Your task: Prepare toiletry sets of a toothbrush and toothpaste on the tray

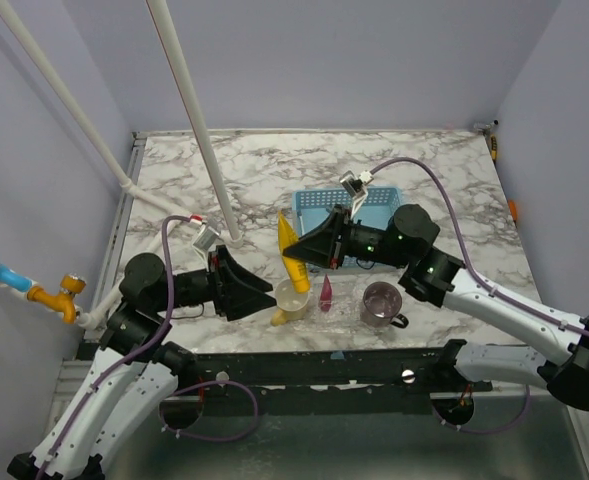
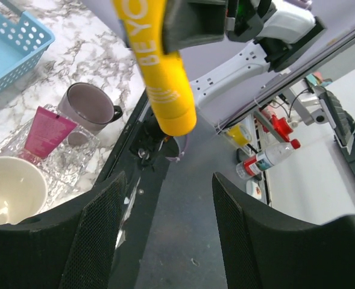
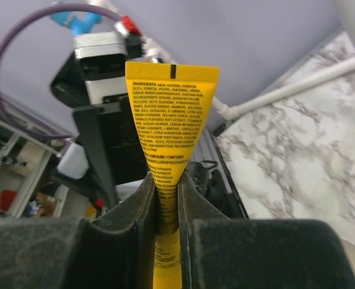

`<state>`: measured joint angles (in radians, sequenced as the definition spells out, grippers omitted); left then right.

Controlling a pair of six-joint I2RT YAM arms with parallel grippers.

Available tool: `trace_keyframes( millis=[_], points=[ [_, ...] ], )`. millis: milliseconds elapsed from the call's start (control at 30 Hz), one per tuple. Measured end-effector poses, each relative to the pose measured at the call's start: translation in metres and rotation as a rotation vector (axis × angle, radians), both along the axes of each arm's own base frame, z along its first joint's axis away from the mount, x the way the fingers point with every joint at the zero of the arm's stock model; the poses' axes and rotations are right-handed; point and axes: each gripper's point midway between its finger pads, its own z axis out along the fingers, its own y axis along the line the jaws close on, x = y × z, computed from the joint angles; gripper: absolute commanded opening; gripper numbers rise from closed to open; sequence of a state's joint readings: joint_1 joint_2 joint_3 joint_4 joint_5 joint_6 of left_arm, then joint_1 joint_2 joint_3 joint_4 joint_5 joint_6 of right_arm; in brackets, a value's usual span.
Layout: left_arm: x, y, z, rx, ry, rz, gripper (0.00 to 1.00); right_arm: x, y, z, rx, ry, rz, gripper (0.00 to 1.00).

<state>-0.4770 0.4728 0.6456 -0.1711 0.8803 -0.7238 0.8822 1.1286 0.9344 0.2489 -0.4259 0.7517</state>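
My right gripper (image 1: pixel 308 246) is shut on the yellow toothpaste tube (image 1: pixel 292 252), pinching its flat crimped half (image 3: pixel 171 120) and holding it in the air, cap down, above the yellow mug (image 1: pixel 292 300). From the left wrist view the tube (image 2: pixel 160 72) hangs high in front of me. A pink toothpaste tube (image 1: pixel 325 292) lies on the clear tray (image 1: pixel 352 312), also visible from the left wrist as the pink tube (image 2: pixel 44 132) on the tray (image 2: pixel 75 165). My left gripper (image 1: pixel 264 296) stands open and empty just left of the mug. No toothbrush shows.
A translucent purple mug (image 1: pixel 380 304) stands at the tray's right end. The blue basket (image 1: pixel 374 203) sits behind, partly covered by my right gripper. White pipes (image 1: pixel 199 130) cross the back left. The table's near edge (image 1: pixel 314 355) runs just below the tray.
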Motion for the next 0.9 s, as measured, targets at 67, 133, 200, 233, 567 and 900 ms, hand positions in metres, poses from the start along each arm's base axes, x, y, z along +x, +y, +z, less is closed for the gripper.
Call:
trace_keyframes(
  millis=[67, 133, 200, 233, 567, 900],
  points=[
    [-0.002, 0.0, 0.003, -0.019, -0.002, -0.005, 0.6, -0.012, 0.001, 0.013, 0.059, -0.01, 0.031, 0.13],
    [-0.003, 0.0, 0.007, -0.04, -0.007, -0.008, 0.6, -0.018, 0.001, 0.021, 0.106, -0.018, 0.046, 0.13],
    [-0.004, -0.001, 0.009, -0.059, -0.011, -0.011, 0.6, -0.027, 0.004, 0.025, 0.142, -0.019, 0.071, 0.13],
    [-0.004, -0.001, 0.011, -0.072, -0.01, -0.013, 0.6, -0.031, 0.006, 0.025, 0.154, -0.015, 0.079, 0.13],
    [-0.005, -0.003, 0.021, -0.158, -0.012, -0.028, 0.6, -0.055, 0.019, 0.033, 0.268, -0.001, 0.117, 0.13],
    [-0.008, -0.002, 0.031, -0.215, -0.018, -0.043, 0.59, -0.05, 0.041, 0.024, 0.279, 0.01, 0.062, 0.14]
  ],
)
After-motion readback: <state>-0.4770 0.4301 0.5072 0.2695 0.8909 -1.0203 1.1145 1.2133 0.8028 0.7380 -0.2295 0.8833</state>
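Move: The yellow toothpaste is already in the right fingers, cap end towards the robot; its middle lies about 7 cm ahead of the open left hand, 4 cm right and 4 above. From the right hand, the left fingertips are about 7 cm back, 4 left and 4 lower. The cream mug is about level with the right hand, 1 cm to its right and 19 below; the magenta toothpaste is 1 cm ahead, 8 right, 18 below. Back first, rising slightly, and then left, the right hand brings the yellow toothpaste about 5 cm towards the robot and 4 cm towards the left gripper, its fingertips tilting up some 15 degrees while they keep their pinch. The left hand rises about 3 cm to meet the tube, fingertips also tilting up, fingers staying open. ##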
